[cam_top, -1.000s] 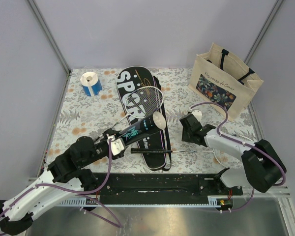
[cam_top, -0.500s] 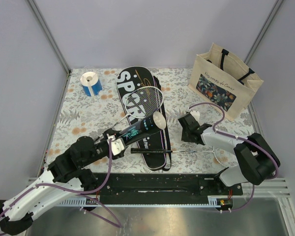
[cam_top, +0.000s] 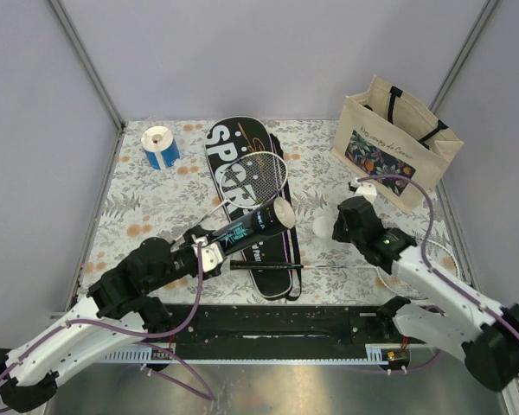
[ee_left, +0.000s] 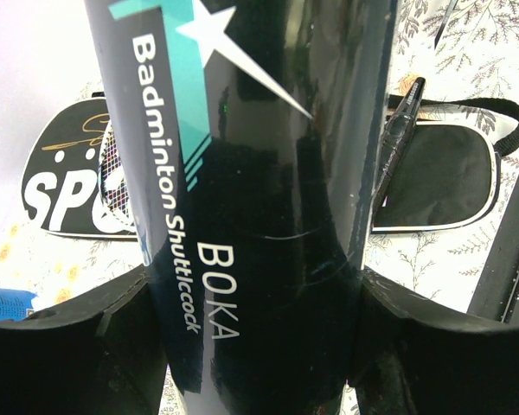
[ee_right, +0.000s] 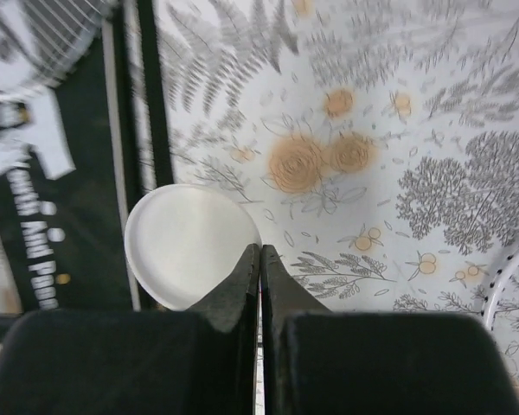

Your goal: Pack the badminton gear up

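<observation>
A long black tube (cam_top: 242,230) with teal print lies slanted over the black SPORT case (cam_top: 233,151), its open end (cam_top: 283,212) pointing right. My left gripper (cam_top: 209,252) is shut on the tube's lower end; the tube (ee_left: 259,173) fills the left wrist view between both fingers. A white-framed racket (cam_top: 259,177) lies on the case. A second racket's black handle (cam_top: 264,266) crosses the case's near end. My right gripper (cam_top: 339,229) is shut on the rim of a round white lid (cam_top: 323,227), held just right of the tube's open end. The lid (ee_right: 186,242) sticks out left of the closed fingertips.
A beige tote bag (cam_top: 394,147) with a floral panel stands at the back right. A blue-and-white tape roll (cam_top: 160,145) sits at the back left. The second racket's head (ee_right: 510,285) lies on the flowered cloth right of my right gripper.
My right gripper has closed and its arm has risen, bringing the white lid into view beside it. The left arm and tube have barely moved.
</observation>
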You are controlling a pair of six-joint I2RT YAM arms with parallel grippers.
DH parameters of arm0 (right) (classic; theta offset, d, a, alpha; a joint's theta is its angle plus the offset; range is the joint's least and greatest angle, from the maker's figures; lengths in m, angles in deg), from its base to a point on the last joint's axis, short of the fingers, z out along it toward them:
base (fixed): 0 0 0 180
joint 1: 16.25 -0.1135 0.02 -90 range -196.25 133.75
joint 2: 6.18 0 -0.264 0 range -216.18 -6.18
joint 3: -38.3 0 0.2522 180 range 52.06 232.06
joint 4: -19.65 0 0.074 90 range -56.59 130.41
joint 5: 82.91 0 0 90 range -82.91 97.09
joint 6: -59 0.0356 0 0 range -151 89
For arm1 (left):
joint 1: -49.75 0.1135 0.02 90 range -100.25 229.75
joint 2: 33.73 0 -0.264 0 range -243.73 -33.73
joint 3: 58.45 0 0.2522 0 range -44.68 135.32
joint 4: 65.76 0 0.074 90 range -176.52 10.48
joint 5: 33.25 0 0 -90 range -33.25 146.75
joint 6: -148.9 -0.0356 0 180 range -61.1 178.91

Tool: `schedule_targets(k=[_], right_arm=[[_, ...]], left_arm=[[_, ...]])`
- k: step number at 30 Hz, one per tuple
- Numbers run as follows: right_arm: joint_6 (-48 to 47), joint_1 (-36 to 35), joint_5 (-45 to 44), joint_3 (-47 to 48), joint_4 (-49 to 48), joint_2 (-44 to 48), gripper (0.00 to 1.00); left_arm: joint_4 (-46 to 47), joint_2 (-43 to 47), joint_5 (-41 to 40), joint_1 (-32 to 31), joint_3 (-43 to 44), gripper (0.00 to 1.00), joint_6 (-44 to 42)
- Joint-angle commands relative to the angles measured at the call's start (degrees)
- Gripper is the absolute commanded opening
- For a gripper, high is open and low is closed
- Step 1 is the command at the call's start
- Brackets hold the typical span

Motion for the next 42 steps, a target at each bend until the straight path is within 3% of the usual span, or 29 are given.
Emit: schedule_targets(k=[1,9,14,22,42], right_arm=[[-3.4,0.5,0.1,5.3,2.7,12.5,0.0],[-5.5,0.4,18.8,12.1,2.6,27.2,0.0],[-1.4,0.4,36.0,13.4,-1.6,28.5,0.0],[4.4,0.3,47.6,12.6,-8.9,25.5,0.0],[3.2,0.3,46.6,11.2,-4.3,20.1,0.0]], left_arm=[[4.1,-0.6,0.2,-0.3,0.5,0.0,-1.0],[2.6,-2.3,2.7,-0.3,0.3,0.0,-2.6],[2.1,-2.8,5.2,-0.2,0.1,0.0,-3.1],[1.9,-3.4,7.6,-0.2,0.0,0.0,-4.1],[2.0,-4.7,7.8,-0.2,0.3,0.0,-4.6]])
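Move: The right hand already grips the white lid; the shuttlecock tube's open end lies about 15 cm to its left, 9 cm back and some 26 cm above it. About 10 cm below the hand on the table are the black racket handle, 18 cm left and 5 cm back, and the sports bag, its middle 21 cm left and 15 cm ahead. From the left hand, which holds the tube, the lid lies about 31 cm right, 10 cm ahead and 10 cm below. Still pinching the lid near its edge, the right hand's shut fingers lift it some 24 cm, then carry it back and left, about 10 cm each way, to the tube's open end, sinking slightly at the finish; the wrist swings round from forward-and-down to point left, almost level. The left hand keeps its grip on the tube, sinking 3 cm and turning slightly clockwise to bring the open end down towards the right hand. ##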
